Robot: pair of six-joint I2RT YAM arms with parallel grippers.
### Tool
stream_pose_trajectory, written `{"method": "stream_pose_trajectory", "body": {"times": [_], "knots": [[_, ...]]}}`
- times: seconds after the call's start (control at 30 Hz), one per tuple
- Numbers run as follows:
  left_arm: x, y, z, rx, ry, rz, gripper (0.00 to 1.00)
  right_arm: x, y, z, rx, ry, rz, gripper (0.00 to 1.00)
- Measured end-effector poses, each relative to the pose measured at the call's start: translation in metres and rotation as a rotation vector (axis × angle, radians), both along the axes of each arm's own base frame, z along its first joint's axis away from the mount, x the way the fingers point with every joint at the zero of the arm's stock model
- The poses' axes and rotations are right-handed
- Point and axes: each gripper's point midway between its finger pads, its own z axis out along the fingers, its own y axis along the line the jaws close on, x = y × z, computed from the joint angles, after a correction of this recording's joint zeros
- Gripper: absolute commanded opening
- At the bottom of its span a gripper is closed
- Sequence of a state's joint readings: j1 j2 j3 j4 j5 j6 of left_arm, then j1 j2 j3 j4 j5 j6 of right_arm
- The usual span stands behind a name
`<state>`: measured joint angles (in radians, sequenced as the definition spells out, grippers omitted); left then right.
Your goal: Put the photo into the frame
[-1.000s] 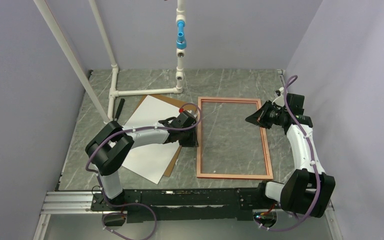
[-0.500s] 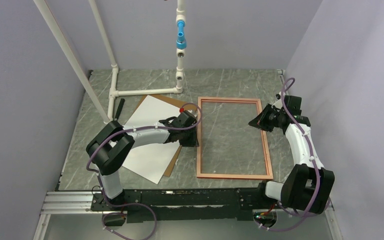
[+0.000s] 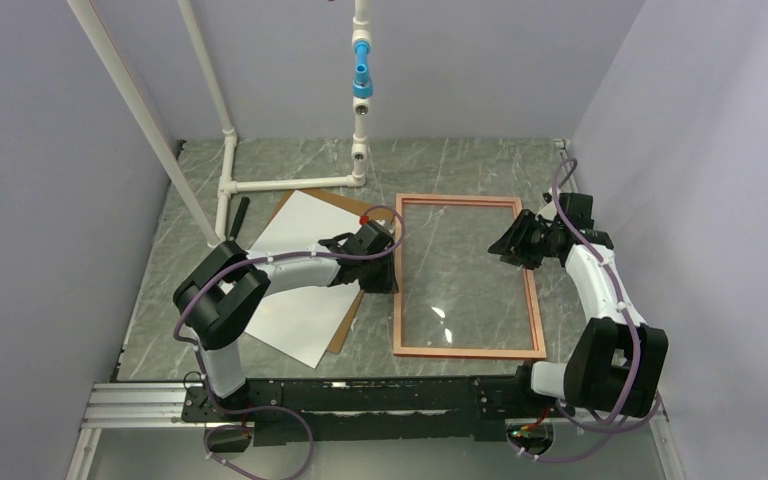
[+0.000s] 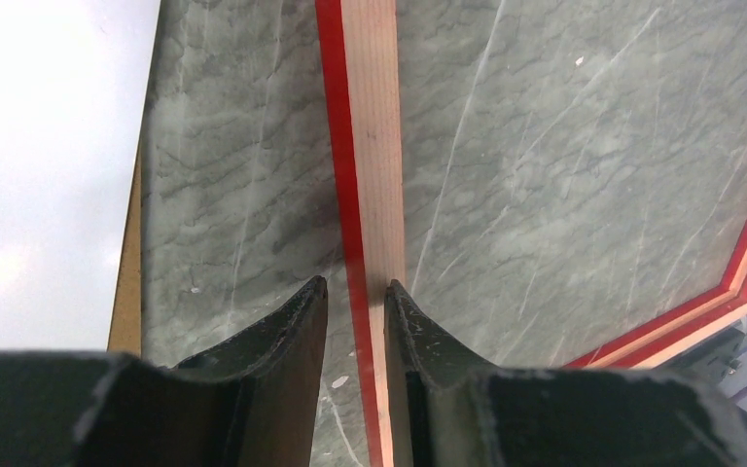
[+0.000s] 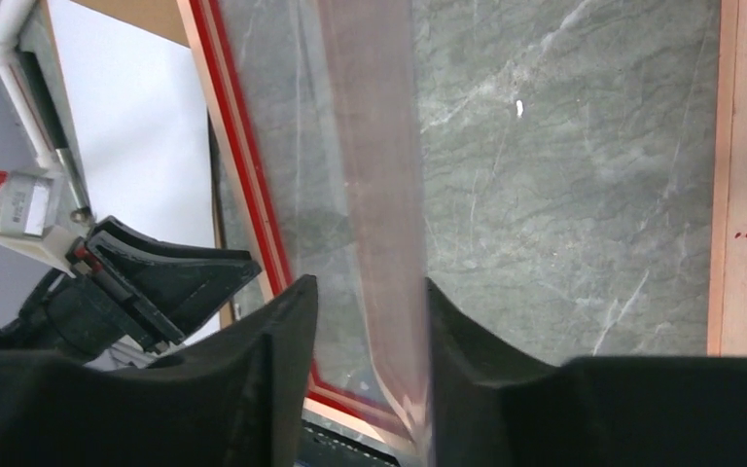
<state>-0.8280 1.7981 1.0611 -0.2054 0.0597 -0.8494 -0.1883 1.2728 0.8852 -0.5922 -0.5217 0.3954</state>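
Note:
The frame [image 3: 468,351] lies flat on the marble table, pale wood face up. Its red side shows in the left wrist view [image 4: 350,146]. My left gripper [image 3: 381,270] is closed round the frame's left rail, one finger on each side [image 4: 356,292]. The photo [image 3: 300,270], white face up, rests on the brown backing board [image 3: 344,330] left of the frame. My right gripper [image 3: 513,246] hovers at the right rail, open [image 5: 370,292]. The clear pane's [image 5: 370,146] blurred edge stands loose between its fingers. The pane [image 3: 440,315] glints over the frame's opening.
A white pipe stand [image 3: 360,150] with a blue joint rises at the back. A slanted white pipe [image 3: 150,130] crosses the left side. A black pen-like thing [image 3: 239,215] lies beside the pipe base. Lilac walls close three sides, and a metal rail [image 3: 140,405] runs along the near edge.
My right gripper has opened and shifted slightly lower over the right rail. The clear pane has come free and dropped lower over the frame. The left arm has not moved.

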Motion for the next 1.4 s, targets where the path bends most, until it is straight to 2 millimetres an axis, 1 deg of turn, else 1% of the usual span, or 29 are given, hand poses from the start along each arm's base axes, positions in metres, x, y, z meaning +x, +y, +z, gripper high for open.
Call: {"method": "stream_pose_trajectory", "body": {"times": [0.1, 0.2, 0.37, 0.5, 0.83, 1.0, 1.17, 1.4], "knots": [[0.0, 0.0, 0.0, 0.0, 0.0, 0.0, 0.32, 0.0, 0.001, -0.002, -0.018, 0.001, 0.009, 0.66], [0.0, 0.0, 0.0, 0.0, 0.0, 0.0, 0.32, 0.0, 0.001, -0.004, -0.041, 0.002, 0.016, 0.77], [0.0, 0.0, 0.0, 0.0, 0.001, -0.001, 0.32, 0.0, 0.003, -0.007, -0.076, 0.004, 0.025, 0.92], [0.0, 0.0, 0.0, 0.0, 0.002, -0.002, 0.32, -0.001, 0.004, -0.01, -0.106, 0.007, 0.035, 0.99], [0.0, -0.001, 0.0, 0.003, -0.003, -0.013, 0.32, 0.0, 0.001, -0.026, -0.191, 0.048, 0.032, 1.0], [0.001, -0.002, 0.0, 0.003, -0.006, -0.017, 0.32, 0.0, -0.007, -0.034, -0.244, 0.072, 0.013, 1.0], [0.001, -0.002, 0.0, 0.002, -0.004, -0.018, 0.32, 0.001, -0.016, -0.038, -0.296, 0.082, -0.019, 1.0], [0.001, -0.003, 0.0, 0.002, -0.004, -0.019, 0.32, -0.002, -0.023, -0.044, -0.332, 0.102, -0.043, 1.0]]}}
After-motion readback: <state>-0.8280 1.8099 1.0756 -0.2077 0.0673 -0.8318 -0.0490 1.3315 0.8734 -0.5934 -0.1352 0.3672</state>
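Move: The clear sheet lies slanted over the frame, its right edge between the right hand's parted fingertips; its middle is some 8 cm to that hand's left, about level with it fore and aft, and roughly 6 cm below. The frame's right strip runs about 5 cm to the hand's right, level fore and aft; the near strip is some 16 cm back and 7 cm left, both about 10 cm lower. From the left hand, the sheet's middle is about 12 cm right, 3 cm ahead and 2 cm higher. The right hand spreads its already loosened fingers wide around the clear sheet's right edge, ending its grip, and sinks about 4.5 cm towards the frame, first in place and then shifting a couple of centimetres right towards the right strip. As it goes, the wrist tilts some 20 degrees, bringing the fingers from a leftward slant to point more steeply down, while the left fingers stay at the frame's left strip. ##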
